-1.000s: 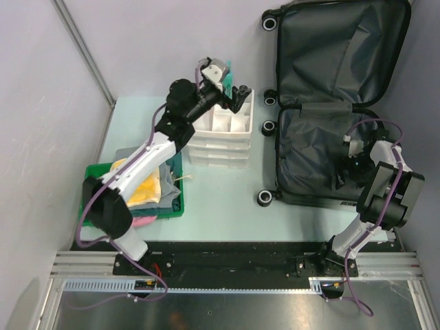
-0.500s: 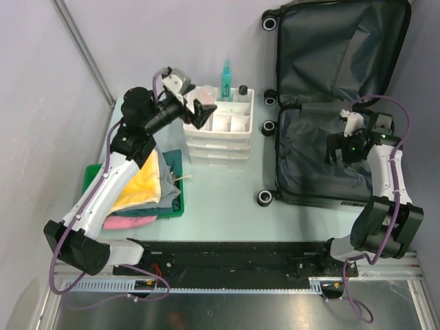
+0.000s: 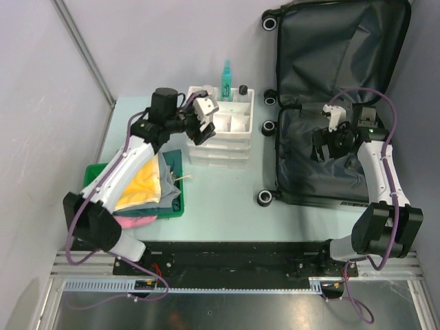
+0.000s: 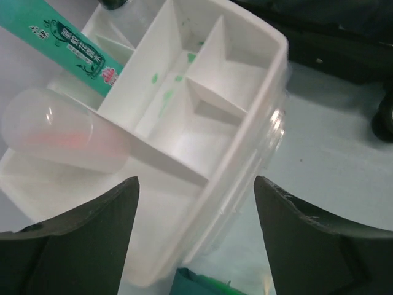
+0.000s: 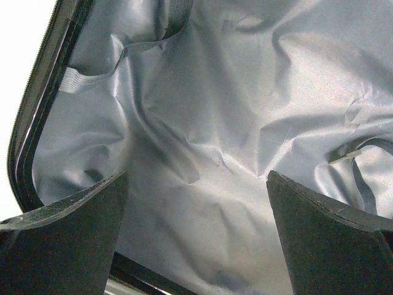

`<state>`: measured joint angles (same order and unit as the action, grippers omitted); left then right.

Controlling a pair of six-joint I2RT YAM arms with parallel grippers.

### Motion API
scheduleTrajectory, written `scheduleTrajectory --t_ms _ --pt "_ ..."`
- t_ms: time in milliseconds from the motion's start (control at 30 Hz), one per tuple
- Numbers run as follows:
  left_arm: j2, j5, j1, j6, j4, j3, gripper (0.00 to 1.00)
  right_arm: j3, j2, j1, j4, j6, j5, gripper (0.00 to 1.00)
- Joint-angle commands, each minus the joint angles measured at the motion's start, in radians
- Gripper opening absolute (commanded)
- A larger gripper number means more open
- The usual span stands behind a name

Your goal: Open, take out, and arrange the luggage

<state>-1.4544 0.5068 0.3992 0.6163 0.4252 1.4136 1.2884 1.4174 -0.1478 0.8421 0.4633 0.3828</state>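
Note:
The luggage (image 3: 309, 175) lies open at the right of the table, its lid (image 3: 344, 48) standing against the back wall, dark grey lining showing. My right gripper (image 3: 322, 146) hangs open and empty over the lower half; in the right wrist view (image 5: 196, 178) only crumpled grey lining (image 5: 233, 123) and an elastic strap (image 5: 86, 78) lie below it. My left gripper (image 3: 199, 127) is open and empty at the near-left corner of the white compartmented box (image 3: 230, 124). In the left wrist view (image 4: 195, 184) a translucent bottle (image 4: 58, 132) lies in the box (image 4: 245, 141).
A green tube (image 3: 225, 72) and a black-capped bottle (image 3: 243, 89) stand in the box's far compartments. A green tray (image 3: 175, 206) with folded yellow, grey and pink cloth (image 3: 141, 185) sits at the near left. The suitcase's black wheels (image 3: 265, 198) face the table's middle.
My left gripper moved to the box's near-left corner. My right gripper moved left and farther across the suitcase's lower half.

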Motion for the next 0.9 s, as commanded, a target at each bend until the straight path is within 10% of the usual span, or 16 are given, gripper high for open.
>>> scheduleTrajectory --t_ms 0,167,667,867 --pt "-0.083 -0.037 0.000 -0.226 0.024 0.149 0.76 0.055 -0.003 -0.001 0.003 -0.026 0.004 1.00" --pt "-0.126 -0.140 0.030 -0.593 -0.018 0.145 0.66 0.055 0.003 -0.007 -0.006 -0.049 -0.009 1.00" --pt "-0.274 -0.580 0.135 -0.704 -0.109 0.196 0.37 0.072 0.046 -0.019 -0.012 -0.083 -0.041 1.00" --pt "-0.302 -0.679 0.112 -0.734 -0.108 0.238 0.00 0.095 0.058 -0.019 -0.003 -0.083 -0.051 1.00"
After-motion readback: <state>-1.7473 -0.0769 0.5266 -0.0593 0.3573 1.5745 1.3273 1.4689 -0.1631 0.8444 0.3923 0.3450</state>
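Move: The left hand's target is the storage box's lengthwise dividing wall, roughly 6 cm ahead, 2 cm right and 7 cm below. In the box, the clear bottle lies about 12 cm ahead, 1 cm left; the teal bottle stands some 13 cm ahead, 6 cm right, with the dark-capped bottle about 5 cm right of it. From the right hand, the wall is some 32 cm left, 10 cm ahead and slightly higher. Forward about 7 cm into the open top of the storage box, then also down some 6 cm, goes the left hand, swinging nearly 40 degrees counter-clockwise as its fingers tip more steeply down. The fingers shut steadily all the way and end up pinching the dividing wall beside the small compartments. ##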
